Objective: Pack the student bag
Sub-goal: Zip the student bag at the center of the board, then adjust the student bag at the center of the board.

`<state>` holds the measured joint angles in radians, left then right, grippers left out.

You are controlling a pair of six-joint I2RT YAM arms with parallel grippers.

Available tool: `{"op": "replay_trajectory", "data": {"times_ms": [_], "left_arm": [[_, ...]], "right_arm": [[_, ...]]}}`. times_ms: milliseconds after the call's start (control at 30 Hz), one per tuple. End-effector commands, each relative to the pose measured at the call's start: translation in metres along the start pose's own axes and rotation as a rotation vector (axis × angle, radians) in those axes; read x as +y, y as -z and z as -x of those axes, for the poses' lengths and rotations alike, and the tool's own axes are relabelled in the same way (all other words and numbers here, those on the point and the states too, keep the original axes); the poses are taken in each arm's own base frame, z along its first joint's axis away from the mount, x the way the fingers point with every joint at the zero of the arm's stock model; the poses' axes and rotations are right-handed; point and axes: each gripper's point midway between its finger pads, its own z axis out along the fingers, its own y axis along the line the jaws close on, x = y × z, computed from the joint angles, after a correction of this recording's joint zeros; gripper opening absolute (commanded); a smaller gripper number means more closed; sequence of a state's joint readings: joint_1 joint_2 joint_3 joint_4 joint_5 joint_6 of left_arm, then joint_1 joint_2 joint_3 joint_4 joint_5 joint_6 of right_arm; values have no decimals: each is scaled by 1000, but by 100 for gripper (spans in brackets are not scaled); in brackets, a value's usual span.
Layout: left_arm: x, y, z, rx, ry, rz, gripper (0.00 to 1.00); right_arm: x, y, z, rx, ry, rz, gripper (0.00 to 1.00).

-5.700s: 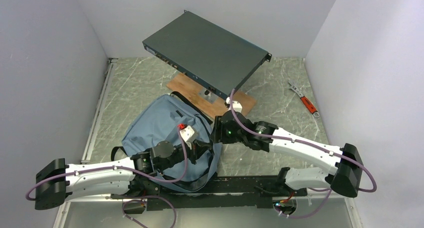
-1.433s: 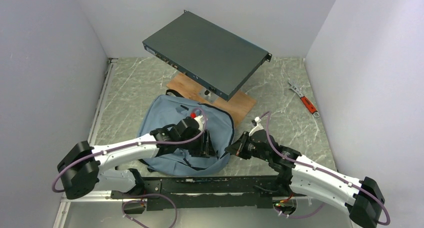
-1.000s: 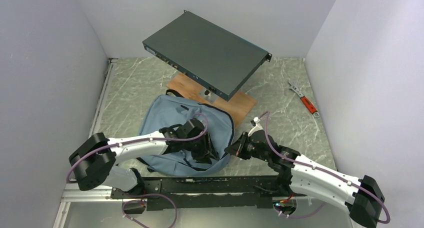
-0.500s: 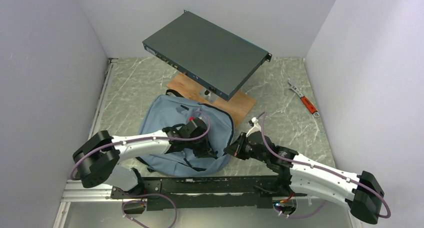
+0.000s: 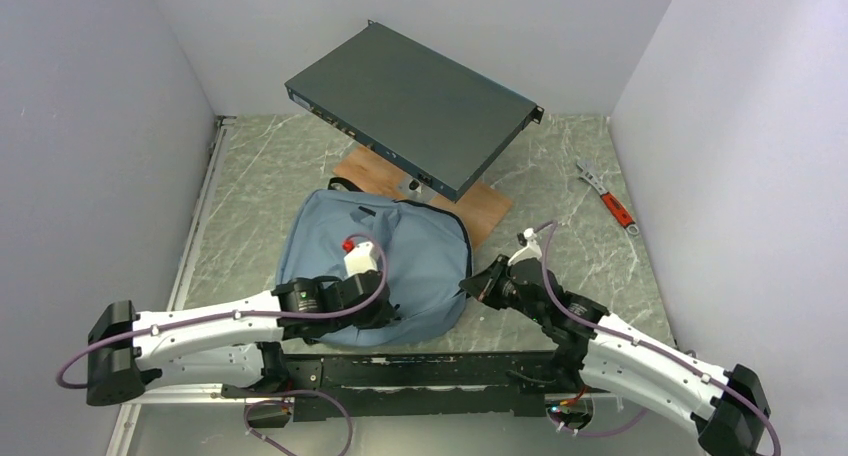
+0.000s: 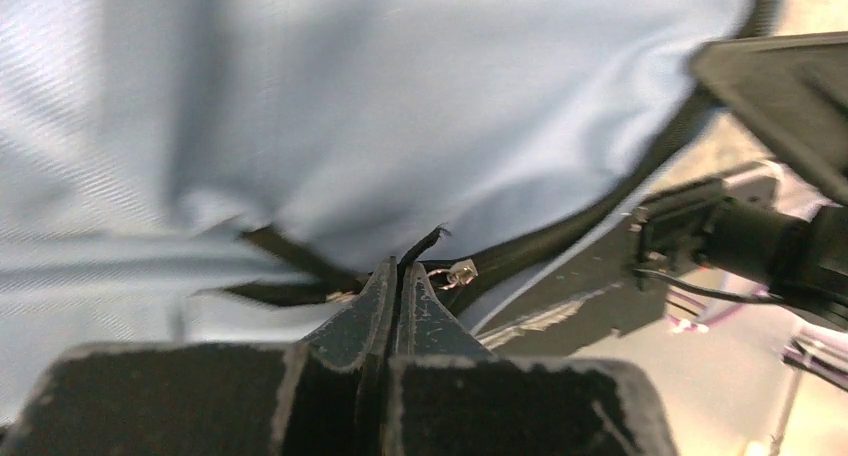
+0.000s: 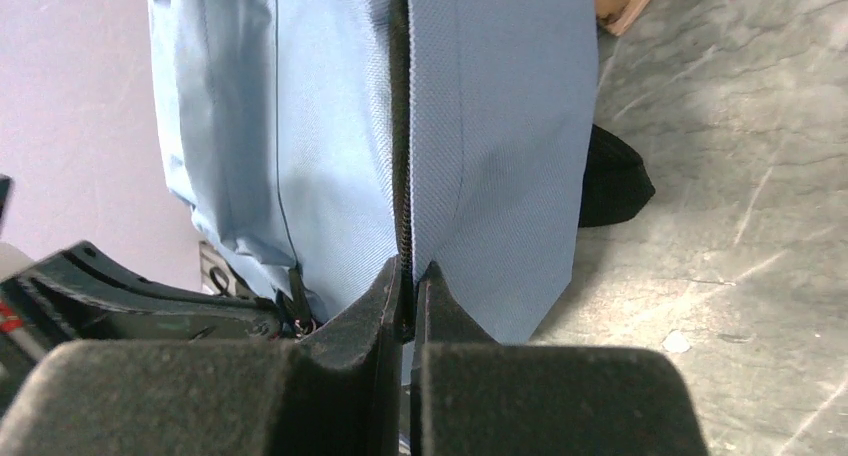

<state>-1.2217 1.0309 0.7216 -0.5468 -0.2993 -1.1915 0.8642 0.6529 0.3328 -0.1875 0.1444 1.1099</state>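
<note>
The student bag (image 5: 400, 251), light blue-grey with black zipper lines, lies flat on the marble table in front of both arms. My left gripper (image 5: 388, 313) sits at its near edge; in the left wrist view my left gripper (image 6: 398, 268) is shut on a thin black zipper pull (image 6: 424, 244), with the small metal slider (image 6: 462, 270) just beside the fingertips. My right gripper (image 5: 470, 288) is at the bag's near right corner. In the right wrist view my right gripper (image 7: 406, 272) is shut on the student bag (image 7: 500, 126) along its black zipper seam (image 7: 400, 116).
A dark flat metal box (image 5: 412, 108) stands raised over a wooden board (image 5: 484, 208) behind the bag. A red-handled wrench (image 5: 610, 201) lies at the far right. A metal rail (image 5: 196, 226) runs along the left wall. A black strap (image 7: 610, 188) pokes out beside the bag.
My left gripper closed on the zipper pull and the left arm drew back toward the bag's near-left edge. The right gripper closed on the bag's right corner and shifted slightly.
</note>
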Motion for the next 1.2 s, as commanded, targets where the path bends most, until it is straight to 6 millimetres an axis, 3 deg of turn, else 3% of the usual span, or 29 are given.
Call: {"op": "replay_trajectory", "data": {"times_ms": [0, 200, 333, 500, 633, 767, 867, 1000, 1167], "left_arm": [[74, 10, -5, -47, 42, 241, 0], [120, 25, -6, -104, 115, 364, 0], [96, 21, 3, -117, 51, 254, 0], [74, 30, 19, -157, -38, 145, 70], [30, 51, 42, -254, -170, -116, 98], [-39, 87, 60, -363, -330, -464, 100], [-81, 103, 59, -383, -481, -631, 100], [-106, 84, 48, -322, -638, -578, 99], [-113, 61, 47, -354, -758, -434, 100]], "right_arm": [[-13, 2, 33, -144, -7, -54, 0], [-23, 7, 41, -170, -6, -68, 0], [-8, 5, 38, -124, 85, -11, 0], [40, 15, 19, 2, 272, 237, 0], [70, 32, 13, 51, 412, 376, 0], [107, 53, 9, 52, 486, 513, 0], [128, 61, 11, 48, 469, 553, 0], [158, 71, 12, 51, 393, 634, 0], [187, 85, 18, 47, 300, 694, 0]]}}
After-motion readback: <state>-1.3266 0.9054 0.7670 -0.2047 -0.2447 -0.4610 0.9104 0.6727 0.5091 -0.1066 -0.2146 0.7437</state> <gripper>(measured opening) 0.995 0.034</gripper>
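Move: My left fingers are already shut on the student bag's zipper pull. The bag's middle lies about 9 cm ahead and 4 cm left of them, slightly lower. A second zipper pull sits some 2 cm ahead and 2 cm left. The zip edge pinched by my right fingers is about 5 cm ahead and 13 cm to the right. From my right hand, the gripped pull lies about 13 cm left and 5 cm back, at nearly the same height. I drag the pull about 7 cm left along the zip, dipping a little, while my right hand keeps its pinch on the edge. Then my left fingers open wide, and I swing that hand up and back right towards my right gripper, tipping its fingers up and turning it clockwise some 30 degrees. Meanwhile my right hand lifts the edge about 9 cm, drawing it left and back with a counter-clockwise turn. ##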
